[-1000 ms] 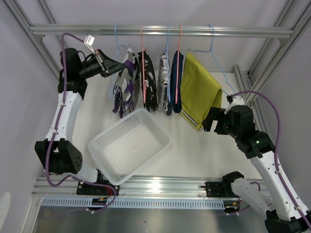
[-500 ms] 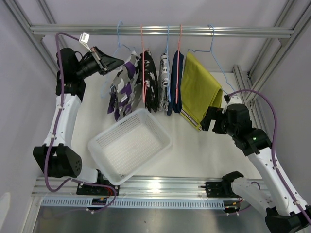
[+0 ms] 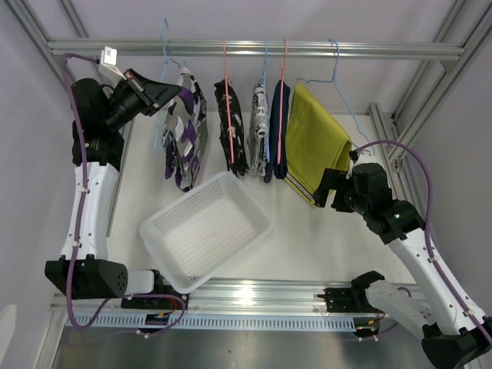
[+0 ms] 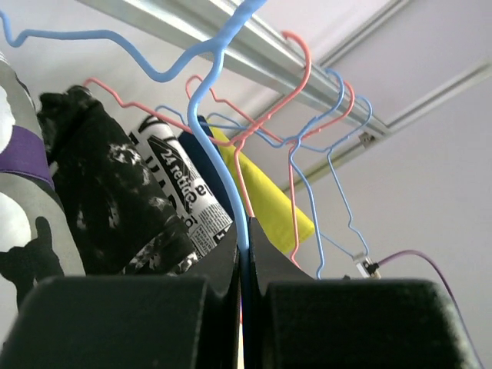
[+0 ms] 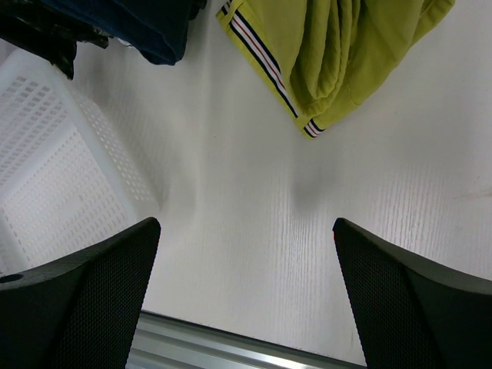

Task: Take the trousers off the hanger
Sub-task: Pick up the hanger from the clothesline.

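My left gripper (image 3: pixel 159 92) (image 4: pixel 244 244) is shut on the wire of a blue hanger (image 3: pixel 163 58) (image 4: pixel 231 184). This hanger carries the purple-grey-white camouflage trousers (image 3: pixel 181 131) (image 4: pixel 21 177), held apart at the rail's left end. Four other trousers hang in a row: black-and-white splotched (image 3: pixel 231 127), white with black print (image 3: pixel 259 123), navy (image 3: pixel 279 131), and mustard yellow (image 3: pixel 315 142) (image 5: pixel 330 54). My right gripper (image 3: pixel 328 188) (image 5: pixel 246 254) is open and empty, just below the yellow pair's striped hem.
A white perforated basket (image 3: pixel 204 229) (image 5: pixel 54 169) sits on the table below the hanging clothes. The metal rail (image 3: pixel 377 51) spans the back, with frame posts at both sides. Pink and blue hangers (image 4: pixel 338 154) crowd the rail's middle.
My left gripper has moved left and up with the blue hanger, so the camouflage trousers have swung away from the other pairs. The right arm has edged slightly toward the yellow pair.
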Robot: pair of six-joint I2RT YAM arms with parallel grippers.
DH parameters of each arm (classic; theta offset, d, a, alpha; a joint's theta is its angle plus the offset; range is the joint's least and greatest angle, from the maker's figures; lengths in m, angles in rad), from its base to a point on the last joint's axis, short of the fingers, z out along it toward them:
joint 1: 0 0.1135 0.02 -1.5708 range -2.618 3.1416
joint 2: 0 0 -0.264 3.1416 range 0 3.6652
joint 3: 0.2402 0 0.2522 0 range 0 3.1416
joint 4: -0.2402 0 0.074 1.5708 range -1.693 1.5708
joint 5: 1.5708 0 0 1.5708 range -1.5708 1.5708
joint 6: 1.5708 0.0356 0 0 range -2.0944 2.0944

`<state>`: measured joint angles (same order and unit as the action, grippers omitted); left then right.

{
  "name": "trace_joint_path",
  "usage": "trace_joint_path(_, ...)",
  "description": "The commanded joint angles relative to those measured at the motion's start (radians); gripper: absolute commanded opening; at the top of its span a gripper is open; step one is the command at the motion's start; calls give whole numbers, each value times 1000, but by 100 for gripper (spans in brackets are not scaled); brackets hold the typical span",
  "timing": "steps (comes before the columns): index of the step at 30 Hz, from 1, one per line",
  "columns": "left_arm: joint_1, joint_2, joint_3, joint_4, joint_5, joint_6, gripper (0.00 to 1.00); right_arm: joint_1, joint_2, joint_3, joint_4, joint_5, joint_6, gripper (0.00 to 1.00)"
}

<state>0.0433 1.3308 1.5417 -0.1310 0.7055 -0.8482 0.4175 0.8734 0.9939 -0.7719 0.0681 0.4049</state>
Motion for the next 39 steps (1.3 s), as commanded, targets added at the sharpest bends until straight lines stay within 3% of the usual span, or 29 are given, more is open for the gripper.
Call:
trace_joint_path(1, 23, -120, 75, 180, -46, 12, 1, 15, 6, 48, 33, 25, 9, 99)
trace_joint_path(13, -2, -260, 100, -49, -146, 142, 1, 119, 62, 242, 31, 160, -28, 100)
trace_joint_path(21, -204, -326, 150, -196, -395, 320, 1, 216, 171, 527, 43, 199, -89, 99)
trace_joint_path(29, -359, -386, 115, -207, -604, 434, 0, 516, 459, 885, 66, 352, -230, 100)
trace_joint_path(32, -425, -418, 22, -171, -701, 491, 1, 656, 536, 946, 91, 429, -290, 100)
trace_joint_path(39, -442, -510, -133, -85, -796, 495, 1, 826, 650, 838, 250, 458, -317, 99)
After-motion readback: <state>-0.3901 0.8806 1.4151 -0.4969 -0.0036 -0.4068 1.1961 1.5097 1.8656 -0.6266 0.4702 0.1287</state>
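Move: Pinched in the left fingers by its near side, the blue hanger has its hook already raised over the rail. From the left hand the basket is roughly 18 cm back, 6 right and 43 below; the grey-purple trousers are some 6 cm ahead, 2 right, 15 below. From the open right hand those trousers are about 18 cm ahead, 34 left and 9 higher; the black trousers are about 19 cm ahead, 23 left, 9 higher. Drawing back about 12 cm, the left hand pulls the hanger away from the rail, lifting a few centimetres first and then sinking again, turning counter-clockwise and rolling, grip kept. The right hand, wide open, first climbs steeply some 24 cm, then sweeps about 26 cm left towards the grey-purple trousers, dipping 5 cm and turning counter-clockwise by roughly 30 degrees. ##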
